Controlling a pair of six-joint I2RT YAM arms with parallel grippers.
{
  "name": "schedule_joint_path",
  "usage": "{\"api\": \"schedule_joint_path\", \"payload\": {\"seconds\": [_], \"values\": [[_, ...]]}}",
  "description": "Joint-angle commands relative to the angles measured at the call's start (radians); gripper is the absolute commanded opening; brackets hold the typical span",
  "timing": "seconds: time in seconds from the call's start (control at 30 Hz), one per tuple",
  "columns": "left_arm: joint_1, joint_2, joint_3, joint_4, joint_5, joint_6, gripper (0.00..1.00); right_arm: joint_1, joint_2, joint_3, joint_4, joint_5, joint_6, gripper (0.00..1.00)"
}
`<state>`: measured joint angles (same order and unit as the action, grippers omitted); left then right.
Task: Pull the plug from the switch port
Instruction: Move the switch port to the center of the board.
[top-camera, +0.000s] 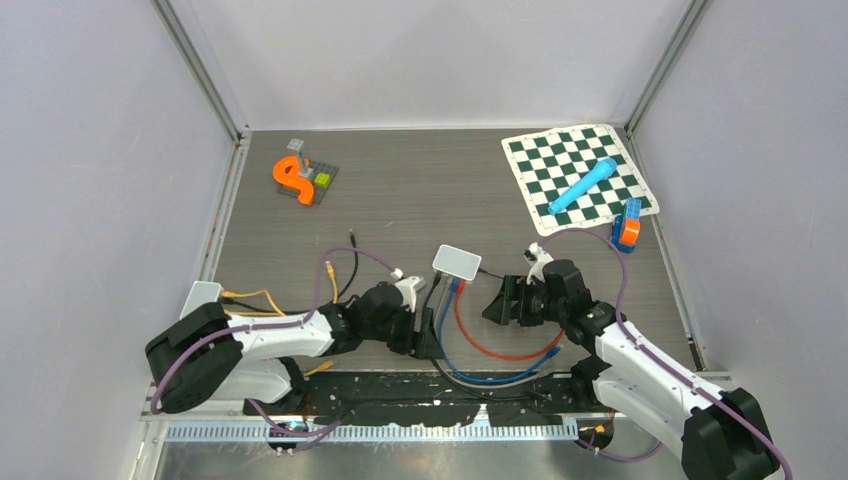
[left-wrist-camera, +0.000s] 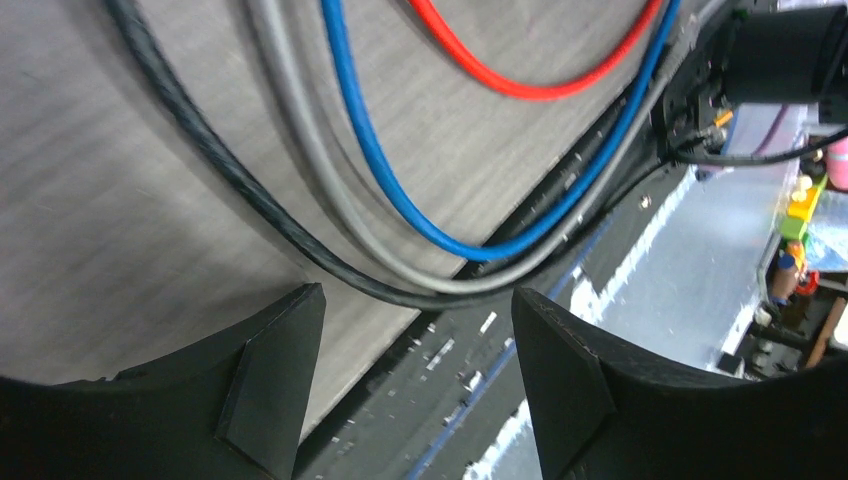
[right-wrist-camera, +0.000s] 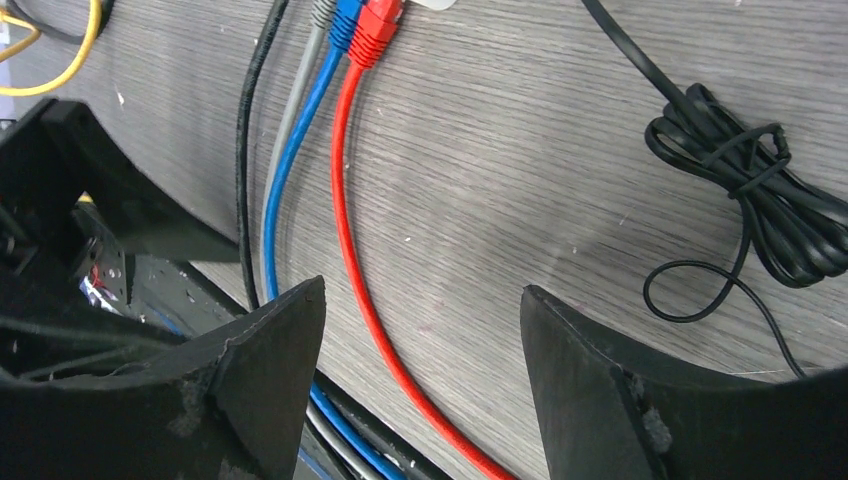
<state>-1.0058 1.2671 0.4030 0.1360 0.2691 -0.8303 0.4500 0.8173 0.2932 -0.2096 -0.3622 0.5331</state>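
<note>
A small white switch (top-camera: 457, 262) lies on the wooden table between my arms. Red (right-wrist-camera: 375, 25), blue (right-wrist-camera: 345, 20) and grey (right-wrist-camera: 320, 12) plugs sit side by side in its near edge, at the top of the right wrist view. Their cables loop toward the table's front edge (top-camera: 495, 365). My left gripper (top-camera: 430, 342) is open and empty over the black (left-wrist-camera: 200, 140), grey and blue (left-wrist-camera: 370, 150) cables near the front edge. My right gripper (top-camera: 493, 304) is open and empty just right of the switch, with the red cable (right-wrist-camera: 350, 230) running between its fingers below.
A coiled black cable (right-wrist-camera: 745, 190) lies right of the switch. Yellow cables (top-camera: 255, 297) and a white box (top-camera: 200, 295) are at the left. A checkered mat (top-camera: 612, 150) with a blue cylinder (top-camera: 583, 184) is at the back right, an orange piece (top-camera: 292, 178) at the back left.
</note>
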Motion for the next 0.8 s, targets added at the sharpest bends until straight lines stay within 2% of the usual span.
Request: {"api": "schedule_joint_path", "payload": {"seconds": [0.0,0.43,0.77], "values": [[-0.046,0.014,0.006,0.029,0.007,-0.076,0.71,0.004,0.028,0.01,0.03,0.036,0.008,0.77],[-0.08,0.23,0.098,0.246,0.1,-0.135,0.7,0.004,0.035,0.019,0.014,0.133,0.013,0.77],[-0.08,0.332,0.207,0.254,0.154,-0.118,0.68,0.004,0.059,0.084,-0.041,0.226,-0.033,0.78]]}}
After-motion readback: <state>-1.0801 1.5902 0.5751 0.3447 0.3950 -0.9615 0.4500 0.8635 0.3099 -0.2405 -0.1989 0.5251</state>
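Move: The left hand is low and open, with the black cable right at its fingertips, about 1 cm to its right and 3 cm down. The blue cable runs some 3 cm to its right, and the red one about 7 cm right and 3 cm ahead, both at table height. The white switch port lies about 17 cm ahead and 5 cm right of this hand; from the right hand it is roughly 9 cm ahead and 10 cm left. Low over the table's near edge, the open left hand ends its pull back with a couple of centimetres more, then sweeps about 7 cm to the right, its fingertips pushing the black cable and gathering the grey and blue ones with it, while the fingers tip down a little. The right hand, also open and empty, eases about 3 cm to the right, down and slightly forward, its left side dipping and turning a little clockwise, away from the cables. ##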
